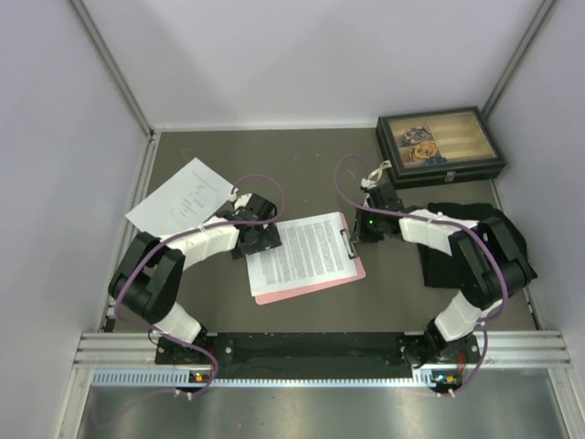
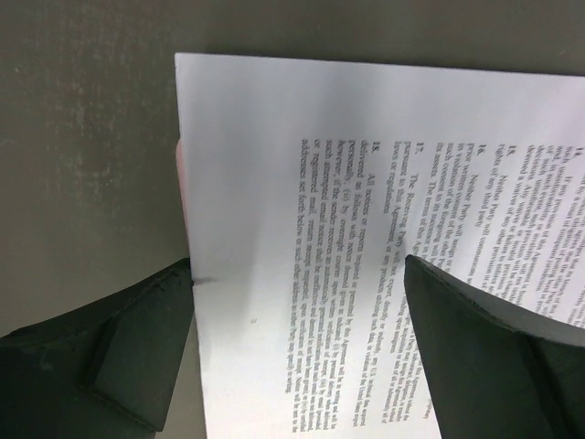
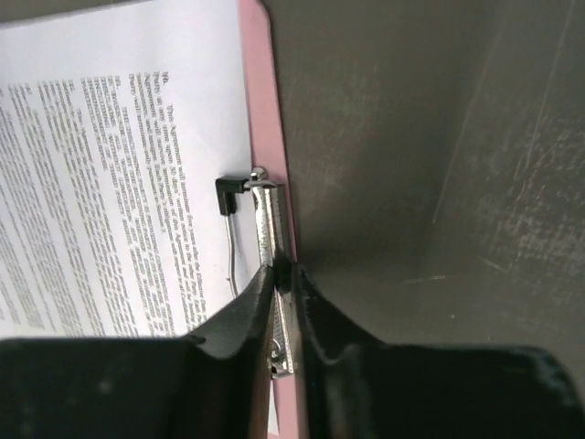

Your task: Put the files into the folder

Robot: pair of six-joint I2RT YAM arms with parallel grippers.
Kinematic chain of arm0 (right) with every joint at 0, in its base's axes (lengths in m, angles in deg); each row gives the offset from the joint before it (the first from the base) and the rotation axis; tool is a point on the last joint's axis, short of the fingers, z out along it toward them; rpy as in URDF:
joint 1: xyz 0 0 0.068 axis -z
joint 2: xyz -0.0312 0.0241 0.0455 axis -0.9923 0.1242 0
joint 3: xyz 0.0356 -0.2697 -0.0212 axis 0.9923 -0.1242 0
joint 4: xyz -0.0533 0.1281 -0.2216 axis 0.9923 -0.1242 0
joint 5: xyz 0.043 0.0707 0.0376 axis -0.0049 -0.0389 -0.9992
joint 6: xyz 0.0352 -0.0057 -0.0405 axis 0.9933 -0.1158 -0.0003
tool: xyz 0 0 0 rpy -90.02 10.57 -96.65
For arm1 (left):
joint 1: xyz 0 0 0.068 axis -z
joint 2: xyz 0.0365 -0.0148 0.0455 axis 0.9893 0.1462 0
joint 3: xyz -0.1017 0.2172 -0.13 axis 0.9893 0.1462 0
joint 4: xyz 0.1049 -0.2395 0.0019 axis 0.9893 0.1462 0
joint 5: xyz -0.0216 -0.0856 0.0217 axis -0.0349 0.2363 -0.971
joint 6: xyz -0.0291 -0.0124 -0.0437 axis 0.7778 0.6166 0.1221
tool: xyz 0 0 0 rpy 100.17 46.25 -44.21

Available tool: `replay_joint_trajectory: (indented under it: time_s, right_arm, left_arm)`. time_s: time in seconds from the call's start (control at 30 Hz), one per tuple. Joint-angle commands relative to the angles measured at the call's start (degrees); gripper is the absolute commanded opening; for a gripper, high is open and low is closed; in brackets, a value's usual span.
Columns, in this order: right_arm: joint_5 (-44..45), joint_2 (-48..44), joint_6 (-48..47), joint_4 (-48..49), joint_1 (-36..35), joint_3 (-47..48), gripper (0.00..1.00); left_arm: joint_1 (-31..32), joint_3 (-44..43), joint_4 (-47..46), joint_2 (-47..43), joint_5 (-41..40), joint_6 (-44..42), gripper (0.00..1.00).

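Note:
The pink folder (image 1: pixel 311 291) lies flat in the middle of the table, its metal clip (image 1: pixel 348 240) at the right short edge. The densely printed file (image 1: pixel 302 251) rests on it, skewed a little. The sparsely printed file (image 1: pixel 181 197) lies on the table at the far left. My left gripper (image 1: pixel 259 240) hovers open over the dense file's left end (image 2: pixel 366 183), one finger on each side (image 2: pixel 297 270), with a sliver of folder (image 2: pixel 179 169) showing past the edge. My right gripper (image 3: pixel 285 270) is shut on the clip (image 3: pixel 265 215) at the folder's rim (image 3: pixel 260 82).
A dark box with a glass lid (image 1: pixel 439 146) stands at the back right. A black cloth (image 1: pixel 457 233) lies under the right arm. Pale walls close in the table on three sides, and a metal rail (image 1: pixel 320 352) runs along the near edge.

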Motion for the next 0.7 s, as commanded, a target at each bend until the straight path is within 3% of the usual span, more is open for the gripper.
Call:
replay_joint_trajectory:
  time_s: [0.0,0.07,0.27,0.4,0.67]
  right_arm:
    - [3.9,-1.2,-5.6,-8.2,-3.1,3.0,0.19]
    - [4.5,-1.7,-6.6,-9.0,-3.8,3.8,0.35]
    - [5.4,-0.7,-8.1,-11.2,-6.0,6.3,0.56]
    - [8.0,2.0,-8.3,-12.2,-7.9,8.6,0.61]
    - [16.6,3.8,-7.0,-15.3,-10.8,10.7,0.61]
  left_arm:
    - [0.6,-1.0,5.0,-1.6,-1.0,-4.3,0.98]
    - [0.6,-0.4,6.1,-2.8,-1.0,-5.2,0.98]
    - [0.7,2.1,5.9,-7.0,0.6,-5.1,0.98]
    - [0.4,2.2,5.9,-6.3,-0.5,-5.5,0.98]
    - [0.0,2.8,4.2,-3.0,1.7,-5.1,0.98]
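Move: The right hand's nearly shut fingers are at the folder's clip, whose middle lies about 2 cm left, 1 cm back and 1 cm below. The files' middle is roughly 14 cm left of that hand and 4 cm back. The open left hand is over the files' left end, their middle some 10 cm to its right, 1 cm back and 1 cm below; a loose sheet lies 21 cm left of it and 12 cm ahead. Right fingers open over the clip, shifting about 2 cm left and back; left hand draws 3 cm back-left. ##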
